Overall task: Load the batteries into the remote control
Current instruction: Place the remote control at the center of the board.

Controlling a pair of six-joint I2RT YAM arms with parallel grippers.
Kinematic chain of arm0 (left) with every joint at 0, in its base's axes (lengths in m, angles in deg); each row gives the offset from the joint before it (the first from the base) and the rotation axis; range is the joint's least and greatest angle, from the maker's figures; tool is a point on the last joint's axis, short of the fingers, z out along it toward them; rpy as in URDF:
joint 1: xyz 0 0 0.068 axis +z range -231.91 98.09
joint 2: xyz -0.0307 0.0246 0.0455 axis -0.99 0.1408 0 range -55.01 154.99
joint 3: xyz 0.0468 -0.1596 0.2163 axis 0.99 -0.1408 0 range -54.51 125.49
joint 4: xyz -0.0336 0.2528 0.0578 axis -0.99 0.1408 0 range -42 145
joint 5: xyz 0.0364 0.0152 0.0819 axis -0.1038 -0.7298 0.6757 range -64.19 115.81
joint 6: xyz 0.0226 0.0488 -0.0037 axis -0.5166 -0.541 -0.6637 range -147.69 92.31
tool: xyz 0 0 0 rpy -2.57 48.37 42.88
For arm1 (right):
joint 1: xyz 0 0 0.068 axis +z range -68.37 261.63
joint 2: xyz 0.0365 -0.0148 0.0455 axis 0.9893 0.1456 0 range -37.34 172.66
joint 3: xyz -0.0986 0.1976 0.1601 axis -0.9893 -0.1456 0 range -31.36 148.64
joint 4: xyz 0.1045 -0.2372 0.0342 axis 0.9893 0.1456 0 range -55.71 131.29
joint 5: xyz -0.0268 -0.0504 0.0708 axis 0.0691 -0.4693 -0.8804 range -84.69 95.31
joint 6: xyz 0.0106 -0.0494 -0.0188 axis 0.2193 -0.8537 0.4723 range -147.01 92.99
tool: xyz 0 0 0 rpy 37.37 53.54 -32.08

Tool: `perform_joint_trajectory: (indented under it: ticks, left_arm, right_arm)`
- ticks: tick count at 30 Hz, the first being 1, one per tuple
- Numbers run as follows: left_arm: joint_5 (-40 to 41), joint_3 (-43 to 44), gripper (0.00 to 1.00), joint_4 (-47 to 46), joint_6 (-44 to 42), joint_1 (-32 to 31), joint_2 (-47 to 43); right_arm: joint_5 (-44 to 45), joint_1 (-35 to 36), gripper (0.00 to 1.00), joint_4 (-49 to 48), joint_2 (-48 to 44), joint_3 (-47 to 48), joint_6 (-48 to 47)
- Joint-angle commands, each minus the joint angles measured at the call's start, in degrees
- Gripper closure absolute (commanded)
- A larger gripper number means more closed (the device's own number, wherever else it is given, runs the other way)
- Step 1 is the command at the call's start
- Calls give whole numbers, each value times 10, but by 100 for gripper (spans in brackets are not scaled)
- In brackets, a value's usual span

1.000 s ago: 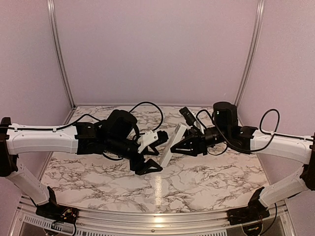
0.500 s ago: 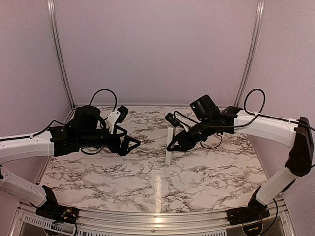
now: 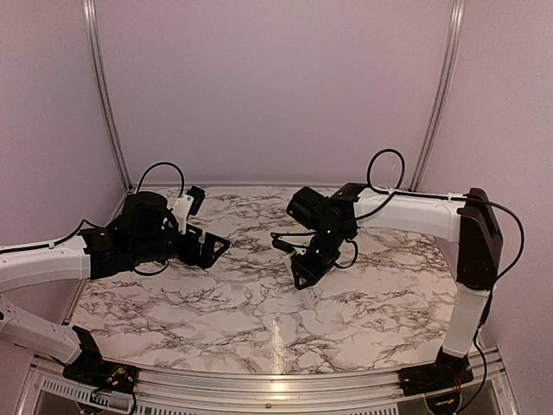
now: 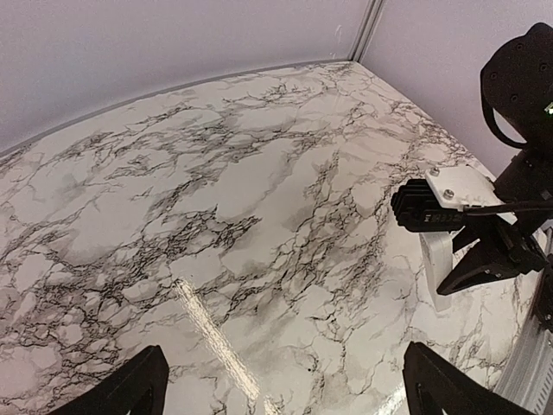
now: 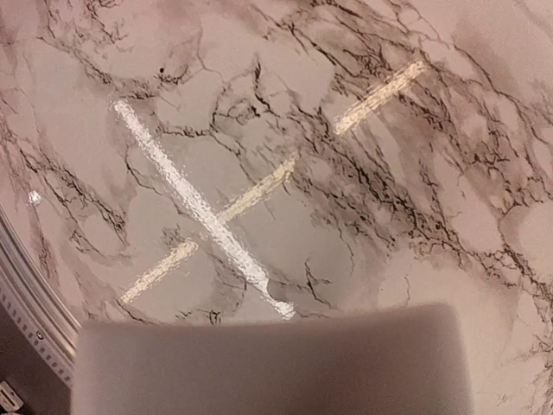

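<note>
The remote control (image 4: 435,275) is a slim white bar with my right gripper (image 3: 304,270) shut on it, low over the marble table (image 3: 259,303) near the middle. Its lower end is at or just above the tabletop; I cannot tell whether it touches. In the right wrist view the remote control (image 5: 268,363) is a blurred pale slab across the bottom that hides the fingers. My left gripper (image 4: 281,372) stands wide open and holds nothing. It sits over bare marble to the left of the remote, well apart from it. The batteries are out of view.
Lilac walls with aluminium posts (image 3: 102,95) close the back and sides. A metal rail (image 3: 276,380) runs along the table's near edge. Black cables loop over both wrists. A glare streak (image 4: 212,333) crosses the marble at the front middle of the table.
My left gripper opened, let go of the remote and pulled back to the left. My right arm swung inward and tipped down, lowering the remote toward the tabletop.
</note>
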Motion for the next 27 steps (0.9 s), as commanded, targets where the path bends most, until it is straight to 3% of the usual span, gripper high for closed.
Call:
perform_joint_trajectory:
  ticks: [1,13,27]
  left_arm:
    - [21,-20,1,-7,8,6,-25]
    - [29,-60,1,-19,18,7,-63]
    - [65,-40,1,13,15,10,-54]
  right_arm:
    - [71,14,100,69,52,55,2]
    - [154,56,100,146,209,203,8]
    - [159,62,100,152,306,275,16]
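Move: The right hand already grips the remote control; the board's centre lies about 3 cm ahead, 4 cm left and 9 cm below it. The open left gripper stands some 16 cm to the right hand's left, 4 cm farther out and 10 cm higher. From the left hand, the board's centre is about level forward, 12 cm right and 19 cm below. Right hand lowers the gripped remote about 8 cm towards the board's centre, turning straight down; the left withdraws leftward. ##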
